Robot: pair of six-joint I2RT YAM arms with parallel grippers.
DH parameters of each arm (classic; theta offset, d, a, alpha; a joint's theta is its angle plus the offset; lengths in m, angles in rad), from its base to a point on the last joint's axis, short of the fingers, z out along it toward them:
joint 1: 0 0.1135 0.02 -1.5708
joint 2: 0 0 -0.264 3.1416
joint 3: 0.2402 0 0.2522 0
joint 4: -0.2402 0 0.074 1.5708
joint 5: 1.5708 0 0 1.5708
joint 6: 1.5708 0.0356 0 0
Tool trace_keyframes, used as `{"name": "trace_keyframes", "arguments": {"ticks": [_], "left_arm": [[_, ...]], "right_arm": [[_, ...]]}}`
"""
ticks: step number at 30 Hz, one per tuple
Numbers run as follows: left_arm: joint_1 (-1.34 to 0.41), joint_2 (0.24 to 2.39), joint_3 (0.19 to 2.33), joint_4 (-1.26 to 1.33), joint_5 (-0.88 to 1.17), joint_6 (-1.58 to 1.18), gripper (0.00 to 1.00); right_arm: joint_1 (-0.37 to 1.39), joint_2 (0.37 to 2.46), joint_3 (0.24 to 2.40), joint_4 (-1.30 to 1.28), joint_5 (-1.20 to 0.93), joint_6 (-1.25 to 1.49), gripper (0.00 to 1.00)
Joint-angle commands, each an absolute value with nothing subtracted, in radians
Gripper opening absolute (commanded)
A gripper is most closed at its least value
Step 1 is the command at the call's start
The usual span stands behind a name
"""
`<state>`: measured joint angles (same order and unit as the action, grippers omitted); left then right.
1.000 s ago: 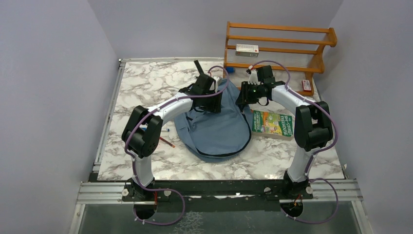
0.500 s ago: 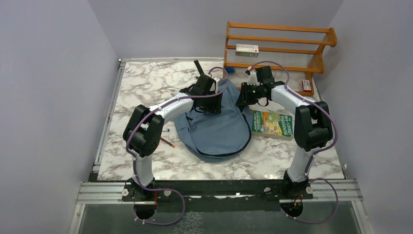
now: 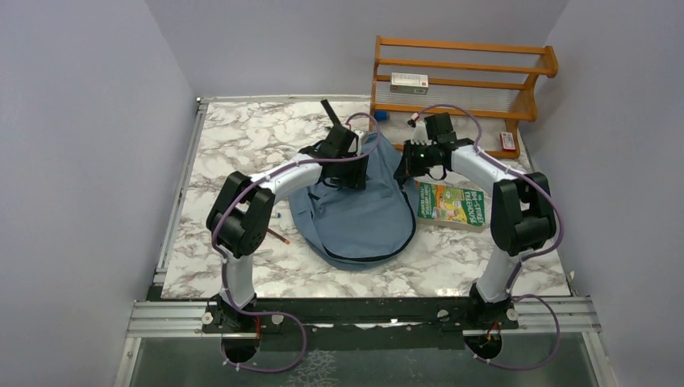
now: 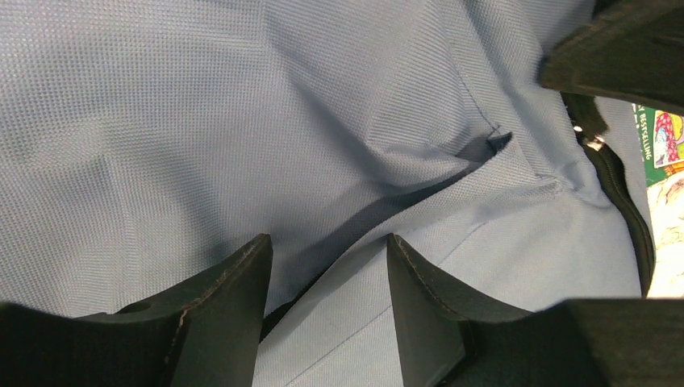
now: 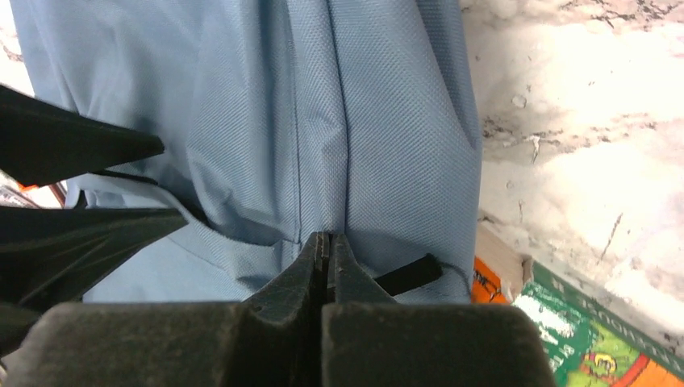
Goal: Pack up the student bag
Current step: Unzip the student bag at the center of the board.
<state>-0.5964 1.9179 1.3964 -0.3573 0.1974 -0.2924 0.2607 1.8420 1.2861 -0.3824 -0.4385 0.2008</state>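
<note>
The student bag [image 3: 359, 214], dusty-blue with dark zipper trim, lies flat mid-table. My left gripper [image 3: 352, 172] rests on its upper part. In the left wrist view its jaws [image 4: 328, 246] stand apart, astride a fold of the bag's fabric [image 4: 202, 121]. My right gripper [image 3: 401, 169] is at the bag's upper right edge. In the right wrist view it [image 5: 326, 235] is shut, tips pinched on a vertical crease of the bag [image 5: 266, 105]. A black zipper pull [image 5: 407, 275] lies just right of the tips.
A green paperback book [image 3: 452, 204] lies right of the bag. A wooden rack [image 3: 464, 76] at the back holds a small box [image 3: 409, 81]; a red item [image 3: 507, 141] sits beside it. Pencils [image 3: 278, 235] lie left of the bag.
My right gripper has closed from part-open to shut at the bag's edge and has shifted slightly to the front. The left gripper has stayed in place, jaws unchanged.
</note>
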Motion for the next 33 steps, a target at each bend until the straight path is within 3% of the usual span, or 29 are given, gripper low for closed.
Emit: {"name": "trace_keyframes", "arguments": {"ticks": [1, 33], "left_arm": [[-0.582, 1.942, 1.393, -0.326, 0.217, -0.300, 0.55], [-0.506, 2.149, 1.460, -0.265, 0.206, -0.381, 0.54]], "right_arm": [[0.265, 1.731, 1.242, -0.390, -0.391, 0.195, 0.00], [0.265, 1.436, 0.967, -0.582, -0.586, 0.235, 0.01]]}}
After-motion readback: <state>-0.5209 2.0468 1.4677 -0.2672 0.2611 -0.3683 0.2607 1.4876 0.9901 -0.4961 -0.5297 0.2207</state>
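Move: The right fingers are already shut at the zipper pull on the student bag's right side. The zip track runs back towards the robot, the middle of its right-hand stretch about 12 cm back, 4 cm right and 4 cm below that hand. The green book lies some 14 cm right, 8 cm back. The left hand is spread on the cloth, the bag's middle about 4 cm back and 3 cm below it, straight in line; the zipper pull is some 15 cm to its right, 2 cm farther out. Keeping the zipper pull pinched, the right hand lifts nearly 4 cm while starting back, then settles somewhat lower and drags the pull about 10 cm back along the zip track. The left hand's half-open fingers bear down on the bag, sinking 2 cm, then shove it about 4 cm forward against the pull, turning slightly. ##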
